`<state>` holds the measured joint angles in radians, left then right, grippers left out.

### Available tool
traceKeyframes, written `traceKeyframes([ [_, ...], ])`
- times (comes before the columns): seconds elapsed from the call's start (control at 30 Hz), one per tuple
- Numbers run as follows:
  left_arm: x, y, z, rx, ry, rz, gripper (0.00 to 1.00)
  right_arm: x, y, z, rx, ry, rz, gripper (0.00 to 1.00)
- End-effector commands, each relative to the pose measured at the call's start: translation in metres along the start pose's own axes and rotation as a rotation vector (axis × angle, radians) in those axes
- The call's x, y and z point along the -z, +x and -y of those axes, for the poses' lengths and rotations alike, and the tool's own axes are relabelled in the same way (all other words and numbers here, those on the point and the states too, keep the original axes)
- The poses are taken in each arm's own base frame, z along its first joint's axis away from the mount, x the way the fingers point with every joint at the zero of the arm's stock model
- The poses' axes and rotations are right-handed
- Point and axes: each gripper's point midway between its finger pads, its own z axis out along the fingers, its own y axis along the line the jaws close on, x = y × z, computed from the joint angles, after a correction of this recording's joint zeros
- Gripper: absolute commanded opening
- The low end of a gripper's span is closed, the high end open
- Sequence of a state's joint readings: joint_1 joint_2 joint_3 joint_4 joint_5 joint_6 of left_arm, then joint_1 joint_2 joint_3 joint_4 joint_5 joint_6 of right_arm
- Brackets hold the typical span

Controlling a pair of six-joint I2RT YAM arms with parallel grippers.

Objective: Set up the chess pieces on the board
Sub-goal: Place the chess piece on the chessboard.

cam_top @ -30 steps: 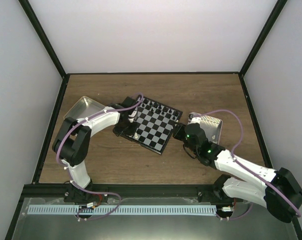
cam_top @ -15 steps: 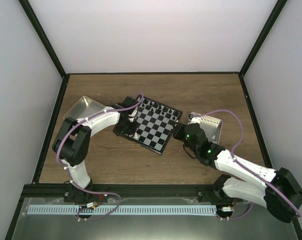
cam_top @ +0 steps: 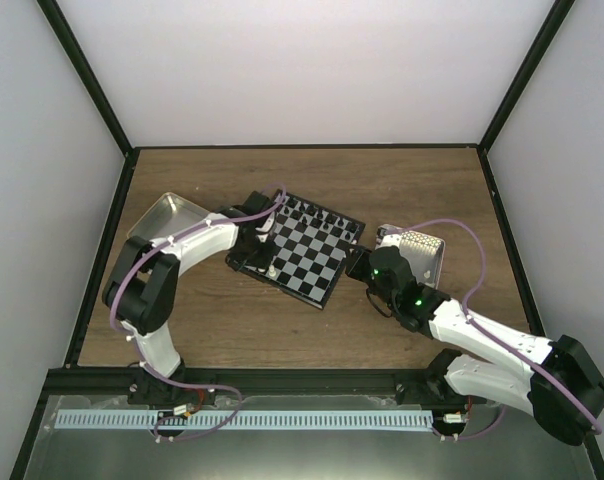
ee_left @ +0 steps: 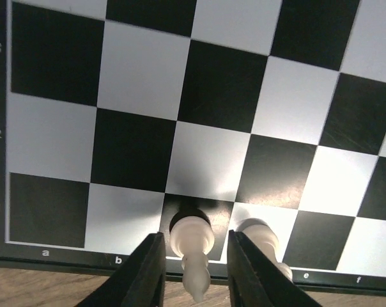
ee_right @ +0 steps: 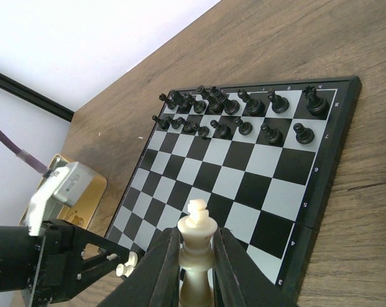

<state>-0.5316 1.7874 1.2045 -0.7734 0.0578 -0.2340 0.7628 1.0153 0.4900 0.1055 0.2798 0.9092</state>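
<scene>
The board [cam_top: 317, 272] lies at the table's middle, with black chess pieces [cam_top: 322, 215] ranked in two rows along its far edge [ee_right: 238, 109]. My left gripper [cam_top: 265, 262] hangs over the board's near-left edge. In the left wrist view its fingers [ee_left: 156, 268] stand either side of a cream-white piece [ee_left: 192, 235] on a dark first-row square, a small gap on each side; the gripper [ee_left: 194, 256] is open. Another white piece [ee_left: 260, 235] stands on the square beside it. My right gripper [ee_right: 197, 235] is shut on a white king [ee_right: 198, 220], held upright off the board's right edge [cam_top: 360, 262].
A metal tin [cam_top: 167, 215] sits left of the board behind my left arm. Another tin [cam_top: 422, 255] stands right of the board by my right wrist. Black frame rails border the wooden table [cam_top: 402, 190].
My left gripper's jaws have parted from the white piece, which now stands free on its square. The right arm holds still with the king.
</scene>
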Motion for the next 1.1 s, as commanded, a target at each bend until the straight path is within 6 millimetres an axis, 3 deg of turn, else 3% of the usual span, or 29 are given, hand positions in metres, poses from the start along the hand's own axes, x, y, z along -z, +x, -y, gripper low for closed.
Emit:
traceKeyframes([
  [0.0, 0.029, -0.018, 0.003, 0.010, 0.015, 0.094, 0.30, 0.000, -0.004, -0.009, 0.041, -0.029, 0.014, 0.15],
  [0.17, 0.062, -0.035, -0.003, 0.059, -0.014, 0.229, 0.38, 0.003, -0.008, -0.032, 0.185, -0.141, 0.028, 0.14],
  [0.33, 0.100, -0.043, -0.008, 0.130, 0.017, 0.402, 0.46, 0.012, -0.003, -0.076, 0.372, -0.363, 0.022, 0.14],
  [0.57, 0.181, -0.041, 0.037, 0.102, 0.379, 0.709, 0.56, 0.030, 0.014, -0.123, 0.571, -0.657, 0.011, 0.14],
  [0.77, 0.244, -0.021, 0.066, 0.050, 0.661, 0.871, 0.75, 0.050, 0.026, -0.152, 0.733, -0.864, 0.012, 0.15],
  [0.9, 0.258, -0.007, 0.088, -0.011, 0.811, 0.827, 0.80, 0.058, 0.029, -0.166, 0.801, -0.950, 0.008, 0.15],
  [1.07, 0.251, 0.006, 0.109, -0.059, 0.941, 0.690, 0.78, 0.053, 0.034, -0.178, 0.849, -0.988, -0.040, 0.15],
])
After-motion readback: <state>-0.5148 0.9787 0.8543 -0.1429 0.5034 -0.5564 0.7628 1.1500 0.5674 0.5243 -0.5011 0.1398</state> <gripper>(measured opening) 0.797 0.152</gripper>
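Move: The left fingers, already loosened, surround the c1 piece, its middle roughly 1 cm below them; the tall white piece they go for next is in the right gripper, about 20 cm to the right, 3 cm nearer the base and 12 cm higher. The d1 piece stands about 3 cm right of the c1 piece and 1 cm nearer the base. From the right hand, the left gripper is some 20 cm left, 3 cm ahead and 12 cm lower. The left hand leaves the c1 piece standing and climbs about 25 cm, easing slightly forward and then drawing back and to the right, while its fingers spread wide and swing from pointing down round towards the right gripper. The right hand keeps its pinch on the tall white piece and carries it left towards the rising left hand, about 12 cm, also going up and back, its wrist turning counter-clockwise and tipping up until the fingers point mostly left; the open left fingers come close but do not yet take hold of the piece. ##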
